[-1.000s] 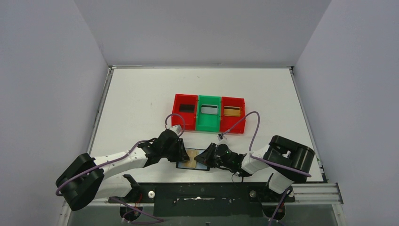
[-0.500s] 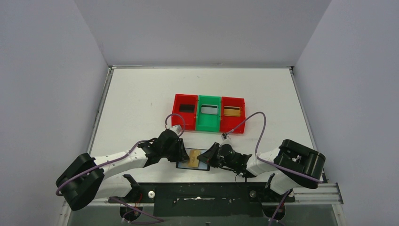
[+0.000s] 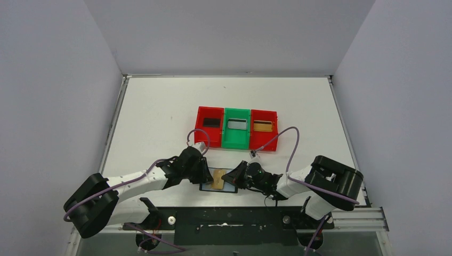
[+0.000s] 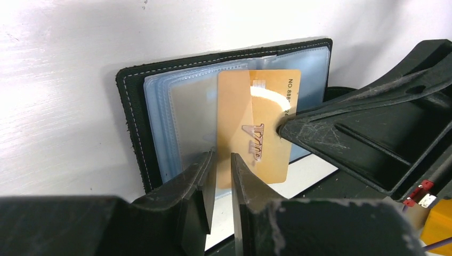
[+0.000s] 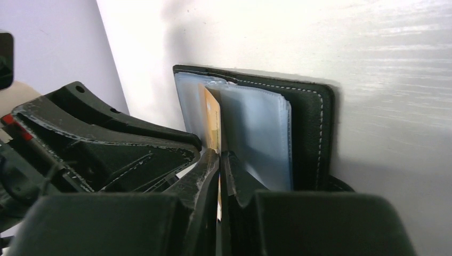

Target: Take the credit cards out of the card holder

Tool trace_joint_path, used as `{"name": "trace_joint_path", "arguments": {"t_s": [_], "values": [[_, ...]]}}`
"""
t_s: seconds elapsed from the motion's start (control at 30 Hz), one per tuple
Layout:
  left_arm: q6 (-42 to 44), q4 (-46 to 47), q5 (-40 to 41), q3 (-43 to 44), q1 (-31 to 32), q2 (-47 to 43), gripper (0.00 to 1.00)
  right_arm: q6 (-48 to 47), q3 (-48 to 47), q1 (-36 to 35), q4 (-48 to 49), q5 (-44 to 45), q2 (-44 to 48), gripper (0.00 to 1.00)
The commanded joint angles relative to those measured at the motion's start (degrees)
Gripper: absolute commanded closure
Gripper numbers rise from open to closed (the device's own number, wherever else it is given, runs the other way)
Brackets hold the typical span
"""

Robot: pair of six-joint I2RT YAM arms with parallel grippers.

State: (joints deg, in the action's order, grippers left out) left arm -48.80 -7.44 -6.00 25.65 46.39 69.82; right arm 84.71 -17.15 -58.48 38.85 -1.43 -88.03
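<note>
The card holder [image 3: 207, 186] lies open on the table between the two arms, black with clear grey-blue sleeves [image 4: 181, 117]. A gold credit card [image 4: 256, 106] sticks partway out of a sleeve toward the right. My right gripper [image 5: 219, 154] is shut on that card's edge, and the card [image 5: 212, 117] runs edge-on between its jaws. My left gripper [image 4: 223, 157] points down at the sleeve and the card's lower part. Its jaws stand a narrow slit apart with nothing seen clamped. From above, the left gripper [image 3: 207, 173] and right gripper [image 3: 230, 176] face each other over the card [image 3: 217, 178].
Behind the card holder stand three joined trays: a red tray [image 3: 209, 133] with a black card, a green tray [image 3: 236, 138] with a grey card, and a red tray [image 3: 264, 138] with a gold card. The table's near edge and black base rail [image 3: 229, 216] lie just below the card holder.
My right jaws have closed onto the gold card, and the right arm's elbow has swung out to the right. The left jaws have narrowed a little. The card holder has stayed put.
</note>
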Motion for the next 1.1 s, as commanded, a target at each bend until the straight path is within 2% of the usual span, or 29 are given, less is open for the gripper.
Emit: {"name": "trace_joint_path", "arguments": {"t_s": [0.0, 0.37, 0.63, 0.73, 0.9, 1.07], "values": [[1.4, -4.3, 1.4, 0.0, 0.0, 0.1, 0.82, -1.0, 0.3, 0.2, 1.8, 2.3, 1.8, 1.00], [1.0, -5.3, 3.2, 1.9, -0.1, -6.1, 0.72, -5.6, 1.3, -0.2, -12.3, 6.3, 15.9, 1.00], [4.6, -8.3, 6.1, 6.8, -0.2, -10.8, 0.60, -16.4, -6.2, -0.1, -30.2, 13.0, 26.6, 1.00], [7.2, -11.9, 9.9, 9.7, -0.6, -13.0, 0.55, -22.6, -10.1, 0.1, -37.0, 17.5, 29.6, 1.00], [11.4, -19.5, 19.0, 14.6, -3.3, -18.3, 0.38, -36.7, -15.9, 0.2, -44.4, 27.4, 34.8, 1.00], [16.4, -21.3, 25.3, 16.0, -9.5, -26.1, 0.22, -59.5, -20.2, 0.5, -43.6, 37.0, 37.4, 1.00]]}}
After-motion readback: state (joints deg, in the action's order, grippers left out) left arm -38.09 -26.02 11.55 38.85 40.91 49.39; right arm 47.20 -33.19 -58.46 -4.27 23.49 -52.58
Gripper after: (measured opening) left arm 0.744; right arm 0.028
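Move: Out beyond the right hand, which already pinches the gold card's right edge, the right red bin lies about 22 cm ahead and 18 cm to the right, near hand height. The green bin is 22 cm ahead and 5 cm right; the open card holder's middle is 2 cm left, level fore and aft, just below. From the left hand, the gold card lies about 3 cm right and 2 cm ahead, slightly lower. Drawing the gold card out of its pocket, the right hand keeps its shut pinch, goes slowly up and right, then speeds up and forward towards the bins, some 14 cm up in all, the wrist rolling about 45 degrees. The left hand lifts off the holder, then rises about 13 cm, moving forward and left while its fingers spread wide and tilt up. ##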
